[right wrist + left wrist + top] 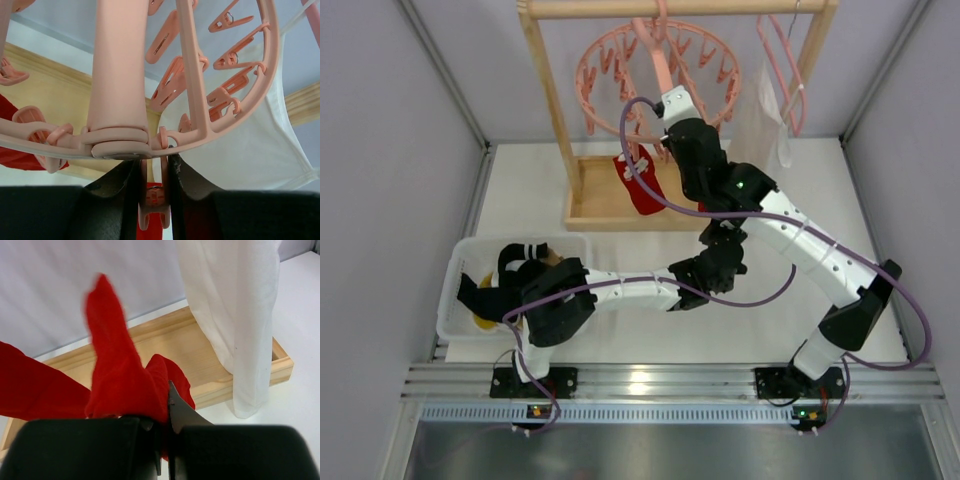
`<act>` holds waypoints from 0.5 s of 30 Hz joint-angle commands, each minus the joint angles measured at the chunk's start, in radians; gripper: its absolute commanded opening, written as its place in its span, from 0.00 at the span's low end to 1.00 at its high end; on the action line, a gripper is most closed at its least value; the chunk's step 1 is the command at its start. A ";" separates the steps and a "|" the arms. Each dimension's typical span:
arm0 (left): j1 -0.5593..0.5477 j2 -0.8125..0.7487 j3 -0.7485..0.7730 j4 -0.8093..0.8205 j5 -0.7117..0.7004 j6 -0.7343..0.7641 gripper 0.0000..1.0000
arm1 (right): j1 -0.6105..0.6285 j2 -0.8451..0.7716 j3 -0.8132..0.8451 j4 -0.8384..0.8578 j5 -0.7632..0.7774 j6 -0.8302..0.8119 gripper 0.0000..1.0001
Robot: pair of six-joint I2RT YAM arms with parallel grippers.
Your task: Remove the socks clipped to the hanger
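The round pink hanger (610, 60) hangs from the wooden rack's top bar, its clips dangling. My right gripper (665, 105) is up at its near edge. In the right wrist view that gripper (153, 162) is shut on a pink clip (152, 200) under the ring (120, 75), and a red sock (150, 231) shows below the clip. A red sock (640, 185) hangs down onto the rack's base. My left gripper (718, 238) sits low beneath the right arm. It (162, 405) is shut on a red sock (120, 380), and more red fabric (30, 385) lies to its left.
The wooden rack (550, 90) stands at the back on a tray-like base (215, 375). A white garment (760, 115) hangs on a plain pink hanger (785, 70) at the right. A white bin (455, 270) at the front left holds a black sock (520, 255).
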 commanded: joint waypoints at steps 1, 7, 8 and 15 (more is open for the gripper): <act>-0.006 -0.025 -0.019 0.054 0.005 -0.028 0.00 | 0.015 -0.013 0.035 0.051 -0.004 0.015 0.09; -0.007 -0.200 -0.276 0.023 0.026 -0.210 0.00 | 0.009 -0.062 -0.024 0.057 -0.074 0.058 0.52; -0.007 -0.230 -0.312 -0.015 0.033 -0.270 0.00 | 0.009 -0.074 -0.035 0.060 -0.091 0.076 0.53; -0.007 -0.487 -0.504 -0.321 0.043 -0.500 0.00 | -0.001 -0.206 -0.095 0.045 -0.277 0.175 0.78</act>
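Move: The left hand grips the lower end of a red sock; the white basket it is bound for lies about 47 cm to its left, 8 cm back and some 20 cm below. From that hand, the other red sock hangs 17 cm left, 6 cm ahead and 5 cm higher. The right hand's fingertips are already on the held sock's pink clip, with that other sock about 9 cm left, 1 cm ahead and 8 cm lower, and the white cloth 12 cm right, 6 cm ahead. Keeping its shut grip on the sock, the left hand pulls it down out of the squeezed clip, then carries it mostly left and somewhat back, about 10 cm left overall, towards the basket, fingertips tipping down some 10 degrees. The right fingers spread wide, letting go of the clip, and the hand eases about 2 cm back and a little left, turning slightly counter-clockwise. ##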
